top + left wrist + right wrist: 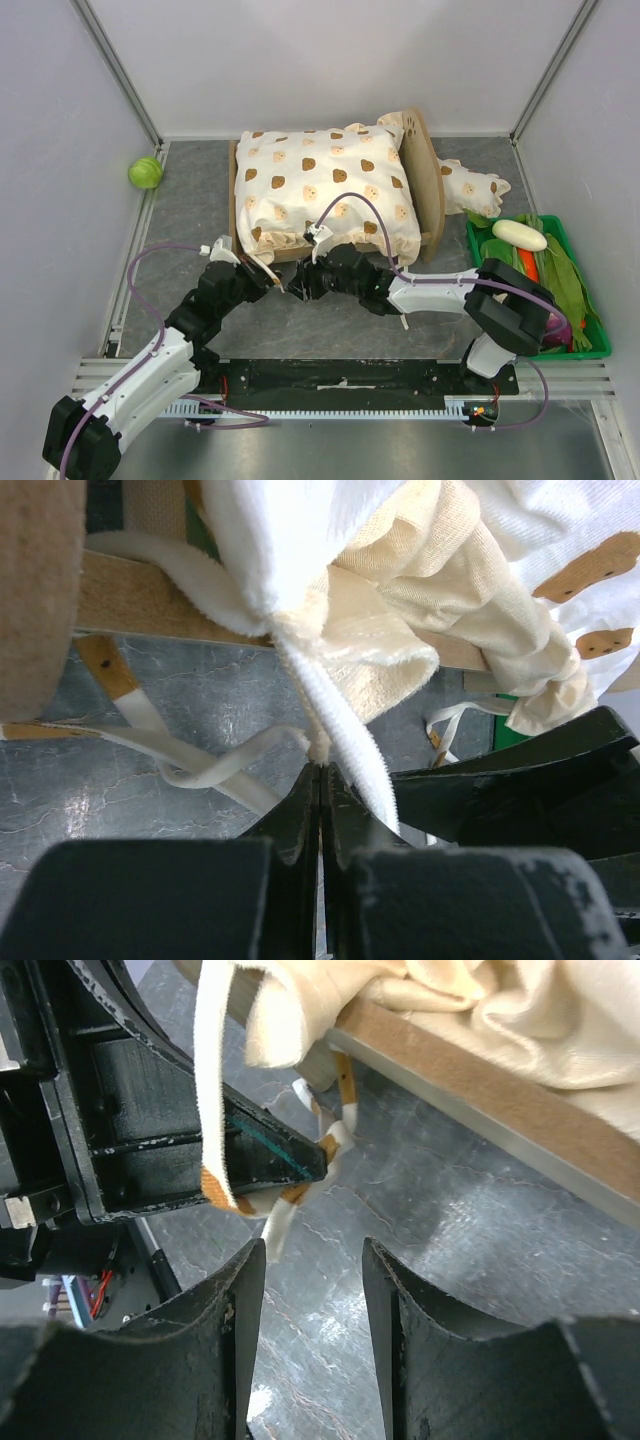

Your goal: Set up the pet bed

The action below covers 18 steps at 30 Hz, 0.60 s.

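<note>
The pet bed [428,175] stands at mid-table, its light-wood headboard to the right, with the cream bear-print cushion [325,185] lying on it. My left gripper [277,282] sits at the bed's near rail [130,605]. In the left wrist view it [322,768] is shut on a white cushion tie [345,715] hanging from the cushion's corner. My right gripper [302,282] is just right of it, tips close together. In the right wrist view it [310,1255] is open over bare table, with a tie end [272,1228] dangling near its left finger and nothing between the jaws.
A small bear-print pillow [478,186] lies behind the headboard on the right. A green tray [590,350] of vegetables fills the right side. A green ball [145,172] rests at the far left by the wall. The bed's wooden side rail [500,1100] runs past my right gripper.
</note>
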### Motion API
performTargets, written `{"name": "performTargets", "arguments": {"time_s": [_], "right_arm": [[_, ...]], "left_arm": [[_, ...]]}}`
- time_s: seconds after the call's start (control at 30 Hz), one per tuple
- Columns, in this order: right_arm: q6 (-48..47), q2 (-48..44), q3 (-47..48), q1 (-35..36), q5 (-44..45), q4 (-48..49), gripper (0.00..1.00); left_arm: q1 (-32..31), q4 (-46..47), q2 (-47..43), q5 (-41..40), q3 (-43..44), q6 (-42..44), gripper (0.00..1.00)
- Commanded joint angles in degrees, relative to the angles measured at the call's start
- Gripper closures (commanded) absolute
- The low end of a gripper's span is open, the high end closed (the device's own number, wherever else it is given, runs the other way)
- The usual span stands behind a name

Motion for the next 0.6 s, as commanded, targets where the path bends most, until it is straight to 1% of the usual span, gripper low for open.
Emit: {"name": "performTargets", "arguments": {"time_s": [0.0, 0.3, 0.33, 0.37, 0.4, 0.47, 0.5, 0.57], "right_arm": [[3.4, 1.9, 1.9, 0.1, -4.8, 6.5, 0.49], [4.1, 5.7, 4.2, 0.0, -6.0, 7.7, 0.5], [4.2, 6.0, 4.4, -0.1, -6.1, 7.9, 0.51], [4.2, 6.6, 4.7, -0.2, -6.1, 8.1, 0.54], [4.1, 6.7, 4.8, -0.4, -6.1, 8.3, 0.62], [3.9, 7.2, 5.2, -0.6, -6.3, 8.3, 0.69], [3.6, 7.2, 5.3, -0.7, -6.2, 7.8, 0.79], [2.6, 7.1, 5.5, -0.8, -5.9, 6.9, 0.84]], "left_arm": [[-0.1, 0.3, -0.6, 0.5, 0.2, -0.5, 0.98], [-0.1, -0.2, -1.3, 0.3, 0.2, -0.5, 0.98], [-0.1, -0.2, -1.3, 0.4, 0.2, -0.5, 0.98], [-0.1, -0.2, -1.3, 0.4, 0.2, -0.5, 0.98], [-0.1, -0.3, -1.2, 0.5, 0.2, -0.5, 0.98], [-0.1, -0.4, -1.2, 0.5, 0.2, -0.5, 0.98], [-0.1, -0.5, -1.3, 0.5, 0.2, -0.5, 0.98], [-0.1, -1.3, -1.4, 0.2, 0.2, -0.3, 0.98]]}}
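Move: The loose end of the blanket's tie hangs some 3 cm to the right hand's left, level with it fore and aft and about 1 cm lower. The shut left fingertips that hold the tie are about 4 cm left of the right hand and 1 cm ahead; the bed's front rail runs some 8 cm straight ahead of it. From the left hand, the same loose end is roughly 2 cm right, 1 cm back and 2 cm down. The right hand, fingers half open, slips about 2.5 cm to the left and sinks about 1 cm, right under the left gripper's tip, so that the tie's dangling end comes between its finger pads. As that sideways reach runs out, the right fingers close most of the way and pinch the loose end, while the left hand stays put and keeps its shut grip on the tie just above. ##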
